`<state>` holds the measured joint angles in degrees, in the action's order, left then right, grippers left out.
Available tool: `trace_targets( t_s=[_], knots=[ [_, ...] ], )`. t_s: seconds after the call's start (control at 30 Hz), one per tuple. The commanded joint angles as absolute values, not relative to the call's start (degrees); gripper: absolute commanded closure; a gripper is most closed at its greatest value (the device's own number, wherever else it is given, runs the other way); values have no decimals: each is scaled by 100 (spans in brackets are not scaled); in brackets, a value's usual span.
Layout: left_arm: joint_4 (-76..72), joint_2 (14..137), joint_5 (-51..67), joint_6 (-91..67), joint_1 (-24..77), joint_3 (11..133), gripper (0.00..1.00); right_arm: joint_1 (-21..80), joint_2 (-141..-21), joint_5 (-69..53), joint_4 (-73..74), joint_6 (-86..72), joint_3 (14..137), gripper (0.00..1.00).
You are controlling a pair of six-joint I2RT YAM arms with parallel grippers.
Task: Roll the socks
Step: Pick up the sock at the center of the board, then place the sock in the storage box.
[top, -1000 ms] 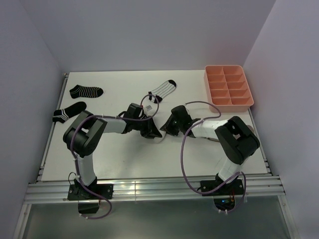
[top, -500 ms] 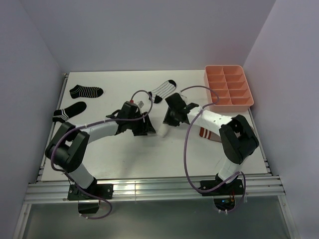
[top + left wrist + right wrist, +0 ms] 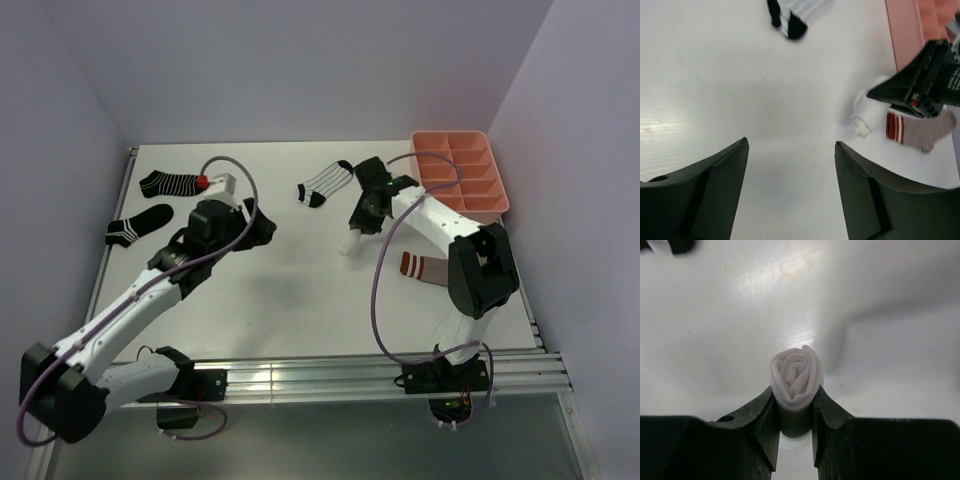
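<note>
A plain white sock rolled into a tight spiral (image 3: pixel 796 372) is pinched between my right gripper's (image 3: pixel 796 390) fingers, so that gripper is shut on it. From above, the roll (image 3: pixel 349 241) hangs under the right gripper (image 3: pixel 358 226) near the table's middle right. My left gripper (image 3: pixel 262 231) stands open and empty over bare table, well left of the roll (image 3: pixel 867 112); its jaws (image 3: pixel 791 141) are wide apart. A taupe sock with a red-white cuff (image 3: pixel 420 268) lies flat to the right. A thin-striped white sock with black toe and heel (image 3: pixel 325 182) lies further back. Two black striped socks (image 3: pixel 172 183) (image 3: pixel 138 224) lie at the far left.
A pink compartment tray (image 3: pixel 497 205) stands at the back right corner, just right of the right arm. Purple cables loop over both arms. Walls close off the table's left, back and right sides.
My left gripper has opened, let go of the white roll and drawn back to the left. The right gripper has carried the roll a little further back and right.
</note>
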<state>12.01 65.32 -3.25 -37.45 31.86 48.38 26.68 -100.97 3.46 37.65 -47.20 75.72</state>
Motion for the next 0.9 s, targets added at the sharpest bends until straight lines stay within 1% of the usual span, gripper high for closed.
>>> trace_targets(
  t_s=[0.0, 0.13, 0.17, 0.2, 0.23, 0.43, 0.53, 0.7, 0.87],
  knots=[
    [1704, 5855, -1607, -3393, 3015, 5097, 25, 2181, -9677, 431, 4253, -4641, 8208, 100],
    [2222, 5231, -2415, -3278, 2927, 5352, 16, 1304, -9633, 483, 4605, -4536, 8683, 100],
    [2415, 5160, -2582, -3287, 2918, 5422, 9, 1144, -9624, 492, 4719, -4500, 8779, 100],
    [2556, 5081, -3097, -3400, 2909, 5449, 2, 969, -9650, 518, 4772, -4465, 8980, 100],
    [2610, 4897, -3303, -3427, 2909, 5441, 1, 619, -9659, 527, 4851, -4430, 9078, 100],
    [2663, 4107, -4471, -3331, 2883, 5028, 0, -526, -9940, 624, 5045, -4421, 9764, 100],
    [2523, 3676, -4745, -3296, 2865, 4520, 1, -992, -10194, 563, 5054, -4456, 10063, 100],
    [2171, 3305, -4816, -3217, 2857, 3921, 2, -1554, -10652, 668, 5098, -4456, 10555, 100],
    [1917, 3612, -4878, -3155, 2856, 3613, 3, -1872, -11249, 861, 5343, -4386, 11116, 100]
  ],
)
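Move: The pink sorting box, where the rolled white sock already in the right hand is being taken, has its middle some 31 cm to the right of that hand, 16 cm ahead and 6 cm lower. The thin-striped sock lies about 15 cm ahead and 8 cm to the left, the brown sock about 28 cm to the right and 9 cm back, both roughly 8 cm below. From the left hand the box is about 53 cm to the right, 22 cm ahead and 16 cm down. The rolled white sock stays pinched in the right fingers and is swept about 33 cm right and some 11 cm forward to above the pink box, first rising about 12 cm, then sinking a little as the hand turns some 45 degrees clockwise. The empty left hand swings away to the left, up and then partly down again, turning counter-clockwise and opening fully. ##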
